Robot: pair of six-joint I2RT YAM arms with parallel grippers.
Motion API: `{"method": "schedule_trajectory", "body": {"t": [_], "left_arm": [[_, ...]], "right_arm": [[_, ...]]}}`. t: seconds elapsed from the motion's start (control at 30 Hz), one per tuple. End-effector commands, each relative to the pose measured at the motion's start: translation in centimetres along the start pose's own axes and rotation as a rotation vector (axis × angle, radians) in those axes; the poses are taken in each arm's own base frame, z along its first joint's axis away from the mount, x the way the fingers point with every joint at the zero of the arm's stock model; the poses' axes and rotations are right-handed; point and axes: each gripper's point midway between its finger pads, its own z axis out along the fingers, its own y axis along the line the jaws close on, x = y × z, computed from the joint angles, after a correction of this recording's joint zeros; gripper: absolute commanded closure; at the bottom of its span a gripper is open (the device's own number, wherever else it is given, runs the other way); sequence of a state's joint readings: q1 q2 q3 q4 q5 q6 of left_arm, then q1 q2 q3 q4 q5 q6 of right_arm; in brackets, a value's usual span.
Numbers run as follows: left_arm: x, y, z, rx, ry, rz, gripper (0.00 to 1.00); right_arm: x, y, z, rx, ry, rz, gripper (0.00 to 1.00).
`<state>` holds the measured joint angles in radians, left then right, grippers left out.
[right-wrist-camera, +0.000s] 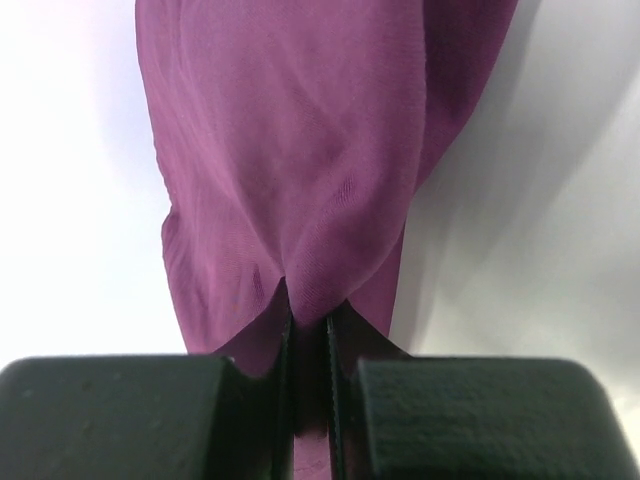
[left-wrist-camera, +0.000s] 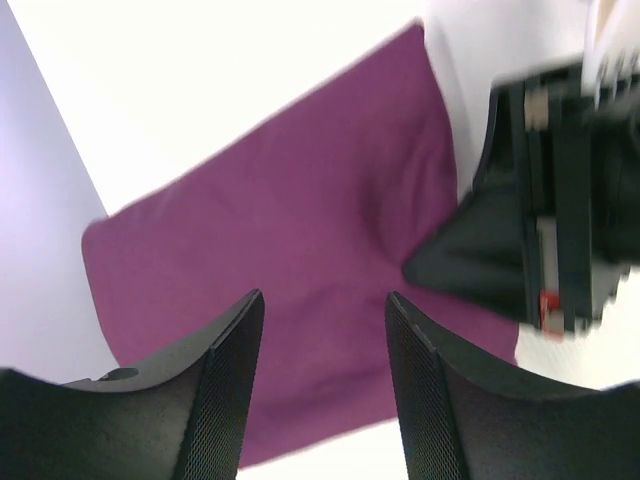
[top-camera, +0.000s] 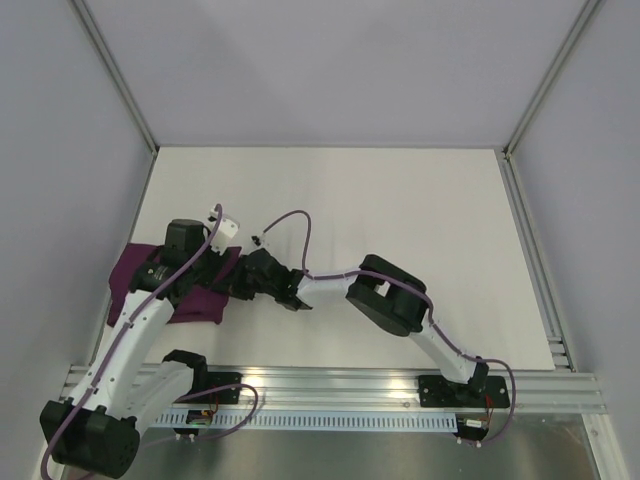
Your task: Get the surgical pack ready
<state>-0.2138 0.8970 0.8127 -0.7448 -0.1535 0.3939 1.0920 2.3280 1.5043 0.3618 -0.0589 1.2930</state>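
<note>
Of the surgical pack I see only the deep-purple cloth [top-camera: 200, 305], folded flat on the white table at the near left [left-wrist-camera: 300, 220]. My right gripper [right-wrist-camera: 310, 300] is shut on a raised fold at the cloth's right edge [right-wrist-camera: 300, 150]; it reaches in from the right [top-camera: 243, 283]. My left gripper [left-wrist-camera: 325, 300] hovers open just above the cloth's near part with nothing between its fingers, close beside the right gripper's black body [left-wrist-camera: 540, 230]. From above, the left gripper [top-camera: 205, 270] covers the middle of the cloth.
The cloth lies close to the left wall [top-camera: 60, 200] and the table's left edge. An aluminium rail [top-camera: 400, 385] carrying both arm bases runs along the near edge. White tabletop [top-camera: 400, 220] stretches to the back and right.
</note>
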Motion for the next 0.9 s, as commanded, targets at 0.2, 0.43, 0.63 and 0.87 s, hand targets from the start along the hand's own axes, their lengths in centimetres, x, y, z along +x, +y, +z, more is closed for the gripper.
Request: {"method": "schedule_trajectory", "body": {"t": [0.2, 0.43, 0.63, 0.87], "left_arm": [[-1.1, 0.5, -1.2, -0.01, -0.054, -0.034, 0.39], [-1.0, 0.3, -1.2, 0.002, -0.048, -0.023, 0.39], [-1.0, -0.1, -2.4, 0.043, -0.037, 0.012, 0.39], [-1.9, -0.4, -5.8, 0.094, -0.089, 0.008, 0.38]], "right_arm": [[9.7, -2.2, -1.0, 0.082, 0.201, 0.032, 1.0], [10.3, -1.4, -1.8, 0.057, 0.194, 0.123, 0.99], [6.2, -0.6, -4.9, 0.07, 0.067, 0.032, 0.05], [0.7, 2.1, -11.8, 0.07, -0.076, -0.18, 0.0]]}}
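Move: The folded purple drape is still pinched near the middle of its right edge by the right hand. Its middle lies about 14 cm to that hand's left, level fore and aft and some 2 cm lower. Its far right corner is roughly 11 cm ahead and 3 cm right, and the table's near edge is about 19 cm straight back. From the left hand, the drape's middle is around 7 cm left and 12 cm below. The drape, still held by its right edge, is dragged low over the table by the right hand, about 6 cm back towards the near edge and 2 cm left. There the fingers open wide and let go; the hand leaves the edge, going about 8 cm right and 4 cm up. The open left hand waits above the drape, then rises some 3 cm and draws back slightly. ##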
